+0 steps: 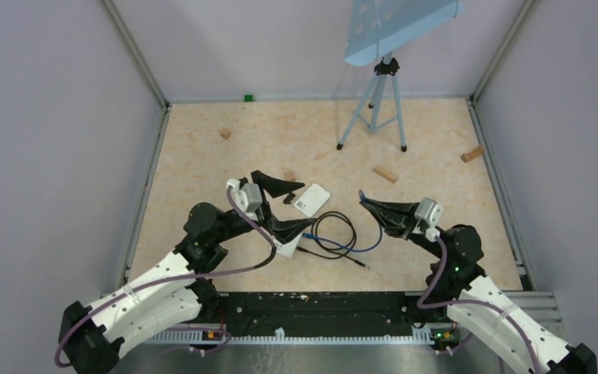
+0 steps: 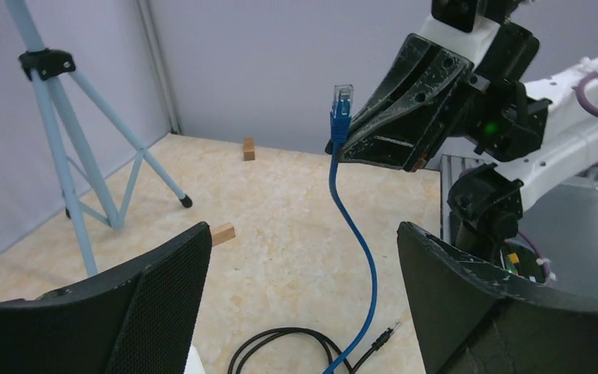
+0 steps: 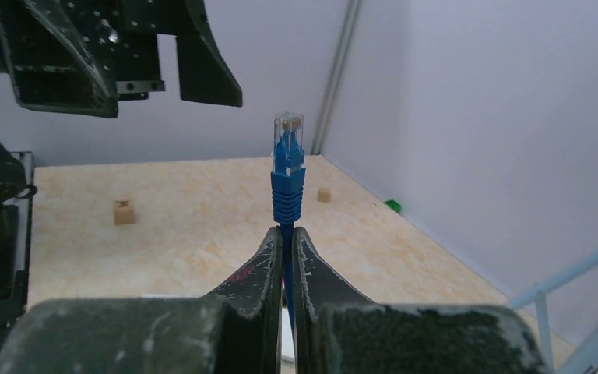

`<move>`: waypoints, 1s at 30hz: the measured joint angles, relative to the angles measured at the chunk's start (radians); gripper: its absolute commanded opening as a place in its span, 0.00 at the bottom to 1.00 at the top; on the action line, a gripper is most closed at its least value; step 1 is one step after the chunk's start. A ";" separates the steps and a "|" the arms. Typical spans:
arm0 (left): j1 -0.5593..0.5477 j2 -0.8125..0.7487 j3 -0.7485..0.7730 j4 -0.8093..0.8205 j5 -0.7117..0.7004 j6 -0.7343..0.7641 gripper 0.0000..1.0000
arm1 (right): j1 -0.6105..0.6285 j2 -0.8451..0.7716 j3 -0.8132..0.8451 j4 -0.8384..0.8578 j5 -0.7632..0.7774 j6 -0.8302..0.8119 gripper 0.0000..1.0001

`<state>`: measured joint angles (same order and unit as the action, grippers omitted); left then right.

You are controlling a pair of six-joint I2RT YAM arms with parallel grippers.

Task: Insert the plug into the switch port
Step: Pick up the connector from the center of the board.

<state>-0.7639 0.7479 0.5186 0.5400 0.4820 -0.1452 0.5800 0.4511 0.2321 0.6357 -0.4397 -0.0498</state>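
Note:
My right gripper (image 1: 364, 199) (image 3: 283, 231) is shut on the blue cable just below its plug (image 3: 288, 156) (image 2: 342, 103). The clear-tipped plug stands up out of the closed fingers, above the table. From there the blue cable (image 1: 375, 238) (image 2: 360, 249) hangs down to the table. A white box, the switch (image 1: 312, 199), lies flat on the table left of the plug. My left gripper (image 1: 302, 204) (image 2: 302, 230) is wide open around the switch's spot, with nothing between its fingers (image 3: 202, 62). It faces the plug. I cannot make out the switch's port.
A black cable (image 1: 335, 234) (image 2: 280, 339) is looped on the table between the arms. A blue tripod (image 1: 374, 101) (image 2: 70, 156) stands at the back right. Small wooden blocks (image 1: 384, 173) (image 2: 248, 148) (image 3: 123, 211) are scattered about, with a green piece (image 1: 247, 97) at the back wall.

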 measured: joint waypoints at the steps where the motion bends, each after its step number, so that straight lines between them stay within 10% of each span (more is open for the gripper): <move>1: 0.000 0.006 -0.018 0.033 0.021 0.018 0.92 | 0.000 0.005 -0.007 0.030 -0.033 0.006 0.00; 13: -0.023 0.177 -0.026 0.247 0.245 0.191 0.83 | 0.073 0.175 0.000 0.253 -0.268 0.068 0.00; 30: -0.053 0.262 0.138 0.034 0.590 0.438 0.51 | 0.121 0.271 0.087 0.150 -0.406 0.103 0.00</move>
<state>-0.8169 1.0103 0.6563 0.5735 1.0721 0.2928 0.7006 0.7223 0.3191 0.7853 -0.8452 0.0536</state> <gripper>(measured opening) 0.566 0.014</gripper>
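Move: The blue plug stands up out of my right fingertips, roughly level with my empty left hand, about 12 cm to its right and 2 cm farther out. From my right hand, the left fingers' gap is about 12 cm left, 2 cm back and 3 cm higher. On the table some 31 cm below my left hand, the black cable coil lies 7 cm ahead and 8 cm right, the near white box 5 cm ahead and 6 cm left, and the far white box 18 cm ahead and 2 cm right. I bring both hands together in the air for a handover: my left goes about 6 cm back and 5 cm right, sinking slightly, rolls and swings clockwise some 30 degrees, and half closes its wide-open fingers around the approaching plug. My right, still pinching just behind the plug, carries it back and left into that gap, turning counter-clockwise. ##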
